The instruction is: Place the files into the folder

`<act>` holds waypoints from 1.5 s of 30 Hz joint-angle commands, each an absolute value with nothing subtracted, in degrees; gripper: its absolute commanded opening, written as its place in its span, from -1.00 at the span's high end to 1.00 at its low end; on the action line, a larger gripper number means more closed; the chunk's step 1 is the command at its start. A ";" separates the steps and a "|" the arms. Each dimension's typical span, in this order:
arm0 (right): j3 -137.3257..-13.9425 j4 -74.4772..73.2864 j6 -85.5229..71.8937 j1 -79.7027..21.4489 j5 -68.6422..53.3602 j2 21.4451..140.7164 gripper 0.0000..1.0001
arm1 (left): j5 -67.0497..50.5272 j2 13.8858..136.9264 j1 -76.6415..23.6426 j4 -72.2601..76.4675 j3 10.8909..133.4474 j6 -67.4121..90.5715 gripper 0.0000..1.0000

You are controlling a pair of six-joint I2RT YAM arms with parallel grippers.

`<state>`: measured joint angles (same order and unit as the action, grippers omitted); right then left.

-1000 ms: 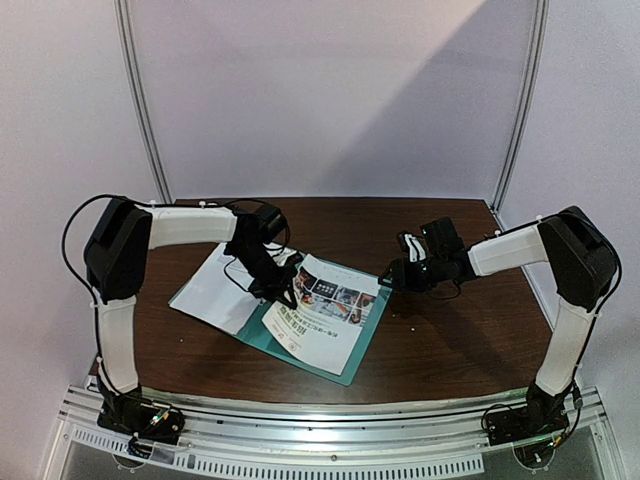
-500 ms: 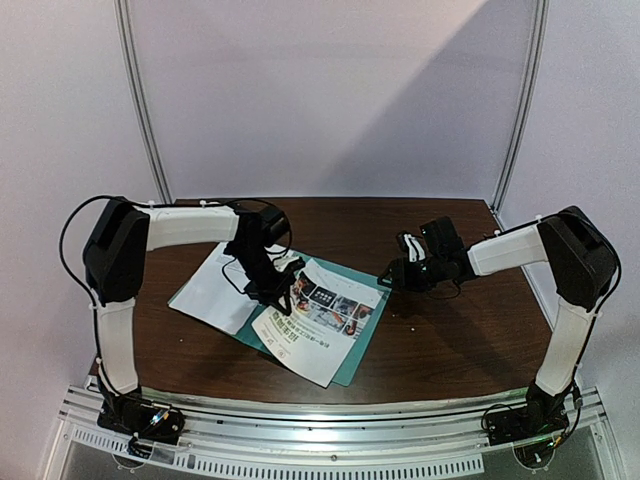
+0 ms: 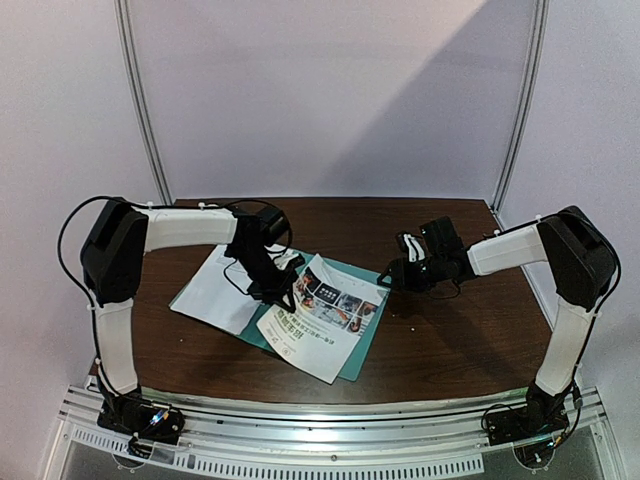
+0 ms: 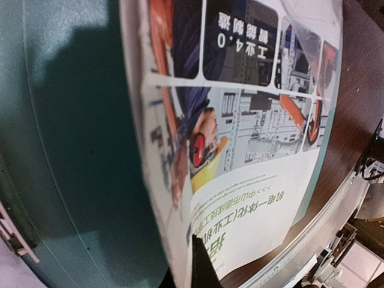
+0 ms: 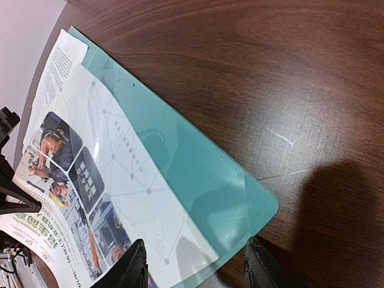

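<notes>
The teal folder (image 3: 371, 322) lies open on the brown table, its rounded corner (image 5: 240, 198) filling the right wrist view. A colour-photo file with green lettering (image 3: 325, 320) rests on it at an angle, overhanging the near edge. My left gripper (image 3: 282, 292) is shut on that sheet's left edge; in the left wrist view the page (image 4: 258, 120) curves up over the teal plastic (image 4: 72, 150). A second file, white with black text (image 3: 213, 290), lies on the folder's left side. My right gripper (image 3: 389, 274) stands open, its fingertips (image 5: 135, 264) straddling the folder's far right corner.
The dark wooden table (image 3: 450, 340) ends at an aluminium rail (image 3: 330, 415) in front. Pale walls with metal posts (image 3: 143, 110) close in the back and both sides. The arm bases (image 3: 140, 420) sit at the near corners.
My left gripper has dragged the colour sheet slightly toward the near edge across the folder, turning it a little. The right arm has stayed still.
</notes>
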<state>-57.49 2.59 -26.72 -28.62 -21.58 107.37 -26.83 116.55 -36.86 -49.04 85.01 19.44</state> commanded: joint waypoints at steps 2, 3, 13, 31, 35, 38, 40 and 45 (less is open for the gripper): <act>-57.73 0.09 -26.99 -28.95 -22.19 109.25 -0.07 | -26.61 115.30 -37.16 -43.86 83.78 24.38 1.00; -57.74 0.09 -26.90 -29.00 -22.15 109.25 -0.07 | -26.52 114.97 -37.10 -43.61 83.65 24.55 1.00; -59.76 -2.11 -25.93 -28.85 -20.66 109.67 -0.07 | -27.86 110.90 -36.91 -41.36 77.54 25.84 1.00; -80.15 -7.05 -15.75 -26.01 -26.34 122.28 -0.04 | -29.08 108.50 -37.00 -34.30 72.82 27.66 1.00; -82.77 -9.82 -12.66 -25.98 -29.86 126.02 -0.01 | -29.34 108.37 -37.00 -33.98 72.17 27.82 1.00; -84.16 -11.28 -10.93 -25.93 -30.59 127.56 0.00 | -29.60 108.37 -37.00 -33.76 71.63 27.78 1.00; -85.63 -12.95 -9.91 -25.87 -30.59 128.81 0.01 | -29.54 108.34 -37.00 -33.63 71.25 27.77 1.00; -88.04 -12.72 -8.90 -25.04 -29.05 130.40 0.01 | -29.36 108.22 -37.00 -34.58 70.69 26.91 1.00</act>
<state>-86.46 -8.43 -11.00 -25.91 -30.02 126.93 -29.19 108.14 -36.84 -34.70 71.59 27.68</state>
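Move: The left gripper still pinches the brochure's left edge; the folder's right half, where it belongs, is centred about 7 cm to its right and 2 cm back, just below, and the white sheet lies some 15 cm left, 4 cm farther out. From the right gripper the folder's far right corner is about 3 cm ahead and 1 cm left, roughly 1 cm lower; the brochure's middle lies some 14 cm left and 8 cm back. Hop the right gripper, half open, up about 4 cm and forward some 8 cm around the folder's far right corner. Lower it to its old height at the far edge, then ease it left while turning it about 10 degrees counter-clockwise. Keep the left pinch on the brochure: edge forward, draw it back and left nearly 3 cm, then lift it slightly and bring it partly back. ##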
